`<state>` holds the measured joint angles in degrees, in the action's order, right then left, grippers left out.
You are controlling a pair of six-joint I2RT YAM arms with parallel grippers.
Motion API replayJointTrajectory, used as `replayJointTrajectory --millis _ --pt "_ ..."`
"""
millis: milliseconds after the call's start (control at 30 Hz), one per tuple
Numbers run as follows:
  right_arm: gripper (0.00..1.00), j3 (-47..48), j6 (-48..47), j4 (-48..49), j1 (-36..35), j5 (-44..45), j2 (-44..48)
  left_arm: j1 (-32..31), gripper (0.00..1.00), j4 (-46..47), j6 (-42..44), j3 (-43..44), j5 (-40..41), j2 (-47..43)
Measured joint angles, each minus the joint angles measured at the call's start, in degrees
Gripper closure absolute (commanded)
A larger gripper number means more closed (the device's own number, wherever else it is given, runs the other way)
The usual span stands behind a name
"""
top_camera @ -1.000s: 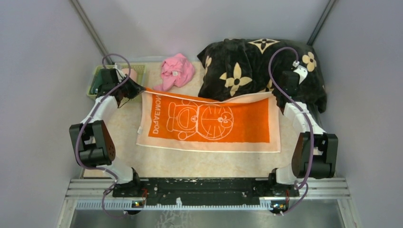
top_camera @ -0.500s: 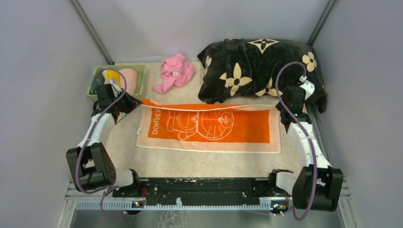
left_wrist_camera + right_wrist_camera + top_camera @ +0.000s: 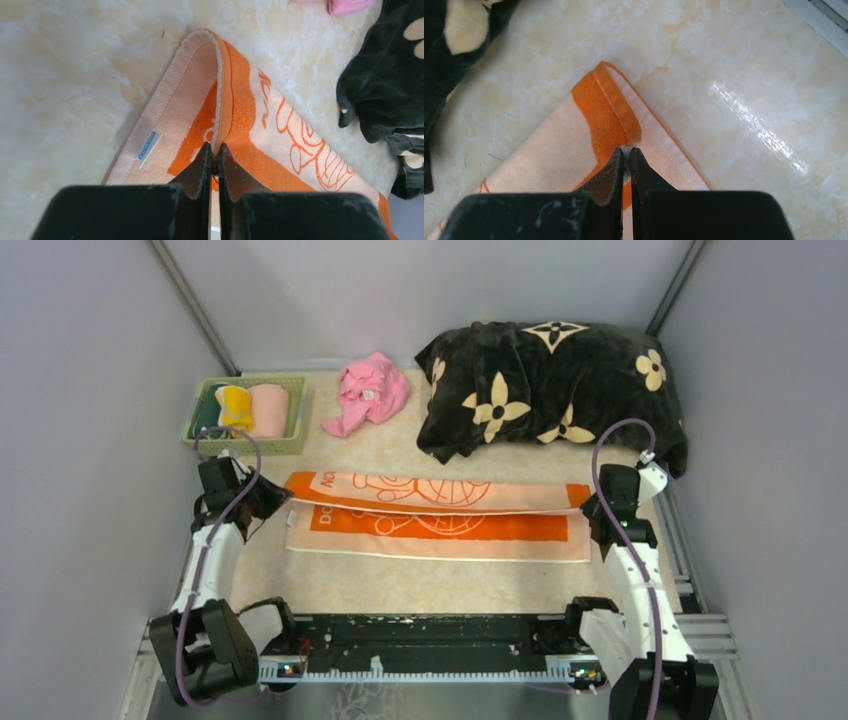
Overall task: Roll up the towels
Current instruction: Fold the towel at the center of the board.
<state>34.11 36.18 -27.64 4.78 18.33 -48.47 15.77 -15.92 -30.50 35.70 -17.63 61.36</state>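
The peach and orange towel point(image 3: 440, 530) with the cartoon-cat drawing lies across the middle of the table, its far long edge folded over toward the near side. My left gripper point(image 3: 275, 502) is shut on the folded edge at the towel's left end. In the left wrist view, the left gripper point(image 3: 213, 150) pinches the doubled hem of the towel point(image 3: 280, 130). My right gripper point(image 3: 592, 508) is shut on the right end. The right wrist view shows the right gripper point(image 3: 626, 152) nipping the turned-over orange corner of the towel point(image 3: 564, 145).
A green basket point(image 3: 243, 447) at the back left holds rolled cloths, one yellow point(image 3: 236, 405) and one peach point(image 3: 270, 410). A crumpled pink cloth point(image 3: 370, 390) lies behind the towel. The big black flowered blanket point(image 3: 550, 390) fills the back right.
Both grippers have drawn the towel's far edge toward the near side, so the flat towel is now folded lengthwise. Both arms have pulled back toward their bases.
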Motion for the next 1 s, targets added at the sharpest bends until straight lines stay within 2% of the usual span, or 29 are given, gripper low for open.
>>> replayJointTrajectory --millis 367,500,833,1000 --pt "1.00 -1.1 4.7 -7.3 0.0 3.6 6.2 1.7 0.94 -4.7 -0.4 -1.7 3.9 -7.8" --pt "1.00 -3.8 6.4 -7.9 0.0 4.2 8.0 1.8 0.92 -4.7 -1.7 -5.5 4.5 -9.1" --pt "1.00 -12.1 11.3 -8.0 0.0 3.1 6.5 2.0 0.89 -4.2 -8.2 -15.1 5.4 -10.1" --pt "1.00 -12.7 12.5 -7.8 0.0 2.7 6.3 2.0 0.92 -4.2 -10.2 -16.3 7.2 -10.6"
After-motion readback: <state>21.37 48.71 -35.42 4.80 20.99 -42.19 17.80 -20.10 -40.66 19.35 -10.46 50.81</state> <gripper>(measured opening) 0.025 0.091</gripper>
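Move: Each of my hands already pinches one end of the towel's far edge, held about 10 cm over the board. From my left hand the near left corner lies roughly 10 cm back, 2 cm left and 10 cm below; the white label is 3 cm back and 1 cm left, the green basket 21 cm ahead and 10 cm left. From my right hand the near right corner is some 11 cm back and 2 cm right; the dark blanket's middle lies 28 cm ahead and 6 cm left. Keeping both ends pinched, I draw the towel edge back towards its near edge with both hands together, nearly level for the first 3 cm, then steeply down as I go on back: about 8 cm down and 7 cm back in all, easing to a stop low over the near strip. My wrists tip down some 10 degrees while turning slightly, the left counter-clockwise, the right clockwise. ##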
